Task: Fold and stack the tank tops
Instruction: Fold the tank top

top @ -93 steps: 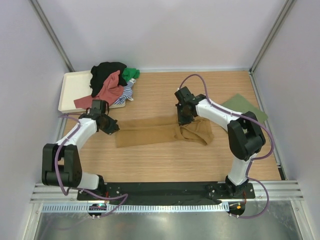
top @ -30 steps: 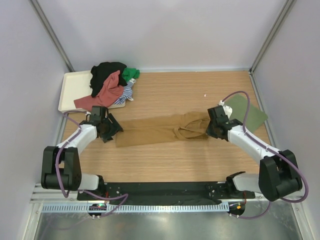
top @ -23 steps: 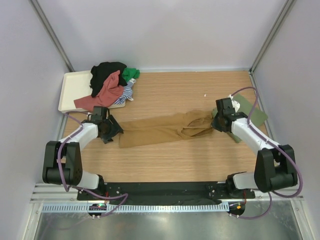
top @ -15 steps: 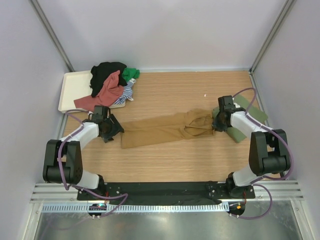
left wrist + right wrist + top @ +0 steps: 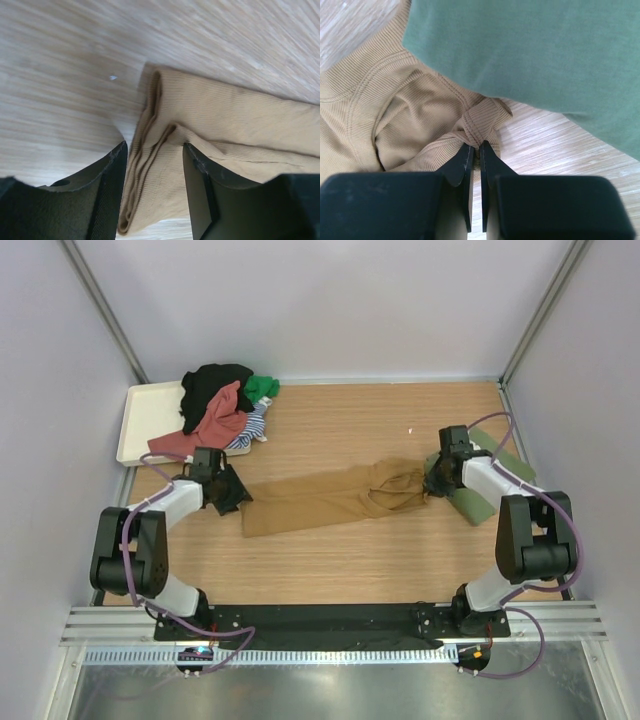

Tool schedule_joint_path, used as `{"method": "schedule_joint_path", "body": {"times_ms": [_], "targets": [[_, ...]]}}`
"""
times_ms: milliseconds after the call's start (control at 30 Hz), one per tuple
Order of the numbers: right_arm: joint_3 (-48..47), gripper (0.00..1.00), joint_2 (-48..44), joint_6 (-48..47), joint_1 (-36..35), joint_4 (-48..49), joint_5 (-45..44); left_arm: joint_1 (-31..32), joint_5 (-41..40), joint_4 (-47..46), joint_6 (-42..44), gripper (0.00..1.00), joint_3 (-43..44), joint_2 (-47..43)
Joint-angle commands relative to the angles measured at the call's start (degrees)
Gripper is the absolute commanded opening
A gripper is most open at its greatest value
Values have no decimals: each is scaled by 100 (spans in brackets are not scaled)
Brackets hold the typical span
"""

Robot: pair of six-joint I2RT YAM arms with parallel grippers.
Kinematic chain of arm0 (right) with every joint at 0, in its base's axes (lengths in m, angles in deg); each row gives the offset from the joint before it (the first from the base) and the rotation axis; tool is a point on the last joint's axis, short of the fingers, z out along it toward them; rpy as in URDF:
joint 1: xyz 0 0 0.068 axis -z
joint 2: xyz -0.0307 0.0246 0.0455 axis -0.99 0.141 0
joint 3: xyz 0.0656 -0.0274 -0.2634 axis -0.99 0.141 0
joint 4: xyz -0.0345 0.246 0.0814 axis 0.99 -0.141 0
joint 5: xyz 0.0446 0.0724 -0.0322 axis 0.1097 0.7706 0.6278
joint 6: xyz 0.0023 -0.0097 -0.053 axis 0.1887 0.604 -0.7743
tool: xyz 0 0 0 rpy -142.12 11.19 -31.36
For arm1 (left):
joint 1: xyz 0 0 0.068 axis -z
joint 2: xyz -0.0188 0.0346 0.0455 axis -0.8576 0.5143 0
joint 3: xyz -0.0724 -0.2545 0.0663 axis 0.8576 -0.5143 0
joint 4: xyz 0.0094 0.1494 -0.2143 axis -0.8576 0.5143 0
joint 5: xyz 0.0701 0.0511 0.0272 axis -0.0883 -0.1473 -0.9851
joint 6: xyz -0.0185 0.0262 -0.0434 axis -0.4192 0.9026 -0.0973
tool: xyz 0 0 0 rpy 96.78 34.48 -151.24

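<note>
A mustard brown tank top [image 5: 320, 500] lies stretched out lengthwise across the middle of the table. My left gripper [image 5: 237, 498] is at its left end. In the left wrist view the left gripper [image 5: 154, 150] is open, its fingers standing on either side of the folded brown hem [image 5: 150, 165]. My right gripper [image 5: 432, 483] is at the top's right end. In the right wrist view the right gripper [image 5: 476, 145] is shut on a ribbed strap of the brown top [image 5: 395, 115]. A folded olive green top [image 5: 505, 468] lies just right of it, and its edge [image 5: 545, 55] hangs over the brown cloth.
A cream tray [image 5: 145, 420] sits at the back left. A heap of tank tops [image 5: 225, 405] in black, red, green and stripes spills off its right side onto the wood. Walls close in the table on the left, back and right.
The right gripper has pulled the brown top's right end rightward up to the green top. The left gripper has stayed at the top's left end, and its jaws have narrowed.
</note>
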Motion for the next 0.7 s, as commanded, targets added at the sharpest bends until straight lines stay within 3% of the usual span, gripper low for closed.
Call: {"method": "schedule_joint_path", "body": {"times_ms": [0,67,133,200,467,667], "targets": [[-276,3,40,-14,58,182,78,112,123,-54,-21,50,-44,330],[-346,3,84,-6,67,173,70,112,184,-89,-74,44,-44,436],[-407,3,128,3,67,191,78,112,211,-151,-100,26,-70,471],[-460,3,207,30,76,217,113,112,202,-212,-118,1,-149,436],[-1224,1,997,126,76,498,509,129,237,-309,-530,0,-1185,-731],[-2559,1,2034,267,76,402,561,989,115,-168,-1162,0,-2214,-1848]]}}
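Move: Just off the left fingertips, about 1 cm ahead, 1 cm right and 1 cm below, lies the folded hem end of the brown tank top. From that hand the red tank top lies roughly 18 cm ahead and 11 cm left, the striped top 19 cm ahead and 1 cm right. The right hand already pinches the brown top's other end; bare table lies about 9 cm ahead and 2 cm left of it, the folded green tank top's middle some 4 cm ahead and 13 cm right. Easing about 1 cm forward and right and slightly down, the left hand shuts its half-open fingers on the folded hem end, then draws it back about 8 cm towards the base, veering right. Meanwhile the right hand keeps its pinch on the shoulder end and pulls it forward some 9 cm, slowly at first, then faster, drifting a little left along the green top's side; both hands stay low with hardly any wrist turn. ##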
